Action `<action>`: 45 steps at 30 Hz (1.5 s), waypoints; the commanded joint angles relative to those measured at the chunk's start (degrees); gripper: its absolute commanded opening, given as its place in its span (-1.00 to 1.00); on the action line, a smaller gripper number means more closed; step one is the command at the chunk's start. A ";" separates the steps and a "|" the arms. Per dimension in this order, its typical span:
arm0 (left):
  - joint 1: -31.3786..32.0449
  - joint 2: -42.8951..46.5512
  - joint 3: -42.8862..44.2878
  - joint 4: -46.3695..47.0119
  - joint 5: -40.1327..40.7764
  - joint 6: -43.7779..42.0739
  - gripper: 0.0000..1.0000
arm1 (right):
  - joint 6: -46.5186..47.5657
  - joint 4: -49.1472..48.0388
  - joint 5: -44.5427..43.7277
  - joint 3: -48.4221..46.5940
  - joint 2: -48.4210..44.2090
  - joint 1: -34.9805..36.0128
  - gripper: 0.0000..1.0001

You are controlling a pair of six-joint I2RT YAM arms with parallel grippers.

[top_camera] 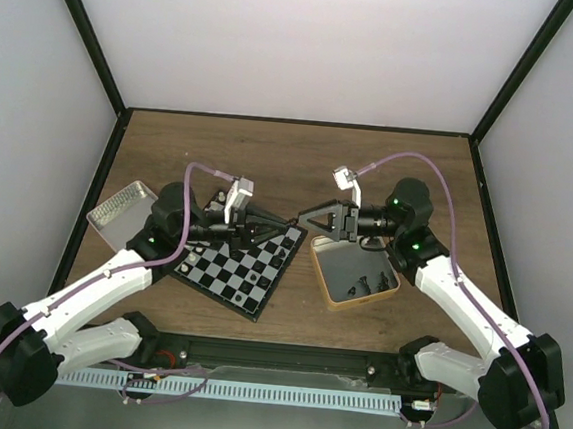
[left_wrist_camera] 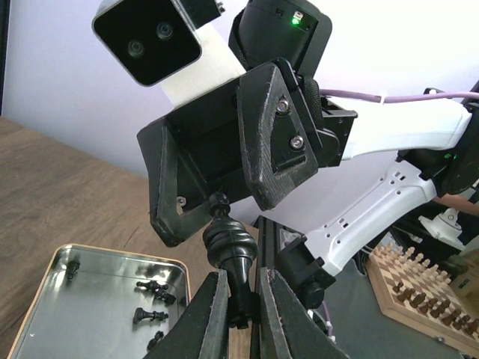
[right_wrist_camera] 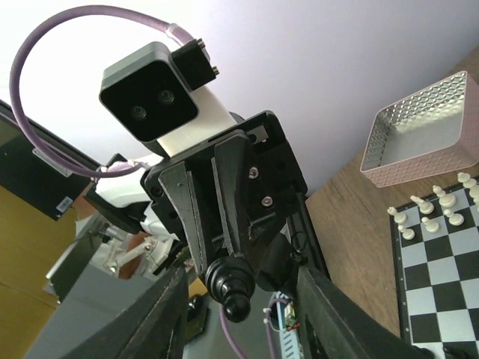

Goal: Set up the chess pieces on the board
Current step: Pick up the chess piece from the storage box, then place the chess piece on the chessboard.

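Observation:
My left gripper [left_wrist_camera: 241,299] is shut on the base of a glossy black chess piece [left_wrist_camera: 230,247] and holds it in the air above the far corner of the board [top_camera: 237,265]. The right gripper [right_wrist_camera: 241,283] faces it tip to tip, its jaws open on either side of the piece's head [right_wrist_camera: 241,293], with a gap on both sides. From above, the two grippers meet near the piece [top_camera: 293,220]. White pieces [right_wrist_camera: 430,213] stand along one edge of the board [right_wrist_camera: 441,292].
A gold-rimmed tin [top_camera: 326,278] right of the board holds several loose black pieces [left_wrist_camera: 150,314]. A silver-and-pink tin [top_camera: 121,210] sits at the left table edge. Black frame posts border the table on both sides.

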State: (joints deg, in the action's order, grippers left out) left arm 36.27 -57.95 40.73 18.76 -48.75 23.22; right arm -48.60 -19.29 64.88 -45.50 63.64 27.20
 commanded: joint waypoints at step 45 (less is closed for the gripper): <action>-1.47 16.94 1.03 -21.96 74.97 -11.31 -0.90 | 27.90 58.92 -68.79 -41.43 43.66 24.98 -0.99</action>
State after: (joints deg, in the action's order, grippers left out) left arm 34.96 -43.99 44.12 -6.94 23.33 12.60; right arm -22.81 31.31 3.64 -82.15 103.46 49.23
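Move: The outer black chess piece, standing base to base with the one already in the left gripper, has its knob right at the right hand's finger pads, between the open fingers; from the left hand it lies about 4 cm to the right, level. The chessboard's middle is some 14 cm ahead, 15 cm left and 32 cm below the right hand. The storage box's middle lies about 13 cm ahead, 14 cm right and equally low. Close the right gripper on the outer chess piece while the left one keeps its grip on the other. Then pull the two hands apart: take the right one down about 19 cm, forward and left, tipping its fingers down over the chessboard. Swing the left hand forward, then mostly left, dipping and rising back to height, turning some 70 degrees counter-clockwise. ##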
